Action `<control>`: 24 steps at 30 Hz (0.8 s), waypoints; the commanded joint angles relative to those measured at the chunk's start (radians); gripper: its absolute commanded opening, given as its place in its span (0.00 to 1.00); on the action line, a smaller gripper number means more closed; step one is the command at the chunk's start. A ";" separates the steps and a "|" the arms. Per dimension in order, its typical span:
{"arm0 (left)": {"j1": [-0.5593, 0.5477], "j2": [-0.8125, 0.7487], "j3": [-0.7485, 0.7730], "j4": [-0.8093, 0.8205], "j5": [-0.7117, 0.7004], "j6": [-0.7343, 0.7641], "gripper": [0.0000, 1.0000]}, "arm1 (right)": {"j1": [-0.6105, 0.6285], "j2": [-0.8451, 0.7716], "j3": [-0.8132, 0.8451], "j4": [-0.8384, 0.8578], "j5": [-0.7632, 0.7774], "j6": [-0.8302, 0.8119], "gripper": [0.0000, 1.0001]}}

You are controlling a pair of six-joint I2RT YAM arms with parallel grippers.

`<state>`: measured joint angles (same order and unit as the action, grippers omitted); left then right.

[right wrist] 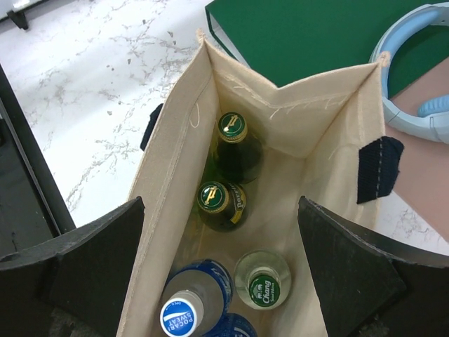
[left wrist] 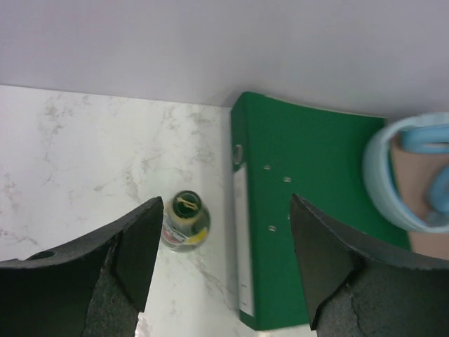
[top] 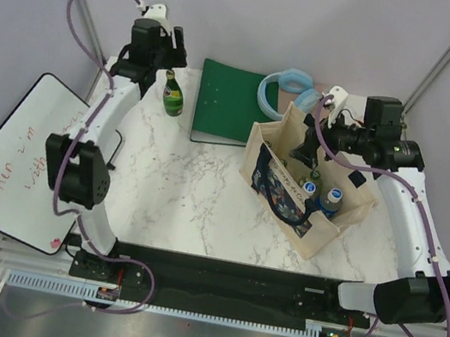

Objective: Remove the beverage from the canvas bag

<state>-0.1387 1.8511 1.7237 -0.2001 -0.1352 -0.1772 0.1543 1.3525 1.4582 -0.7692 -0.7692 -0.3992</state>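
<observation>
The beige canvas bag (top: 272,161) with a dark blue picture stands open at the right of the table; its inside shows in the right wrist view (right wrist: 309,140). Inside stand two green bottles (right wrist: 222,205), a clear green-capped bottle (right wrist: 262,279) and blue-labelled bottles (right wrist: 191,300). My right gripper (right wrist: 221,270) is open above the bag's mouth, holding nothing. One green bottle (top: 172,95) stands on the table at the back left, also seen in the left wrist view (left wrist: 185,219). My left gripper (left wrist: 224,242) is open above it, apart from it.
A green binder (top: 230,101) lies flat at the back centre, beside the standing bottle. Light blue headphones (top: 285,92) rest on a brown patch behind the bag. A whiteboard (top: 14,153) with red writing overhangs the table's left edge. Grey walls close the back.
</observation>
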 commanded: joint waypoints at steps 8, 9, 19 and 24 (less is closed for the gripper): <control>-0.117 -0.363 -0.061 -0.273 0.474 -0.369 0.79 | 0.060 -0.047 -0.064 -0.035 0.140 -0.119 0.84; -0.139 -0.362 -0.053 -0.288 0.497 -0.378 0.79 | 0.063 -0.050 -0.067 -0.035 0.151 -0.119 0.82; -0.453 -0.351 -0.114 -0.433 0.477 -0.651 0.77 | 0.108 -0.140 -0.228 -0.036 0.170 -0.170 0.33; -0.542 -0.339 -0.113 -0.456 0.441 -0.725 0.77 | 0.139 -0.182 -0.291 -0.039 0.136 -0.196 0.21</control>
<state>-0.6441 1.5124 1.5967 -0.6224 0.3229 -0.7723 0.2722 1.2163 1.2022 -0.8116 -0.5930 -0.5510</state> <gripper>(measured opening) 0.774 0.234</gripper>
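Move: The Pocari bottle, the left one of the pair in the canvas bag, has its middle some 18 cm below the right hand and 5 cm back. The second Pocari stands about 8 cm right of it, the Chang bottle 5 cm beyond and 3 cm right of it, and the near green bottle 8 cm beyond and 9 cm left of it. For the left hand, that green bottle lies some 24 cm back, 33 cm right and 20 cm below; the unpacked bottle stands 3 cm ahead, 2 cm left, 17 cm below. Over the left Pocari's cap the right hand sinks about 7 cm and draws back 5 cm, tipping its fingers steeper and nearly shutting them about the cap; a grip can't be made out. The left hand, open, leaves the unpacked bottle and swings back and right to the bag's left edge, rising then sinking, turning 35 degrees clockwise and tipping down. ##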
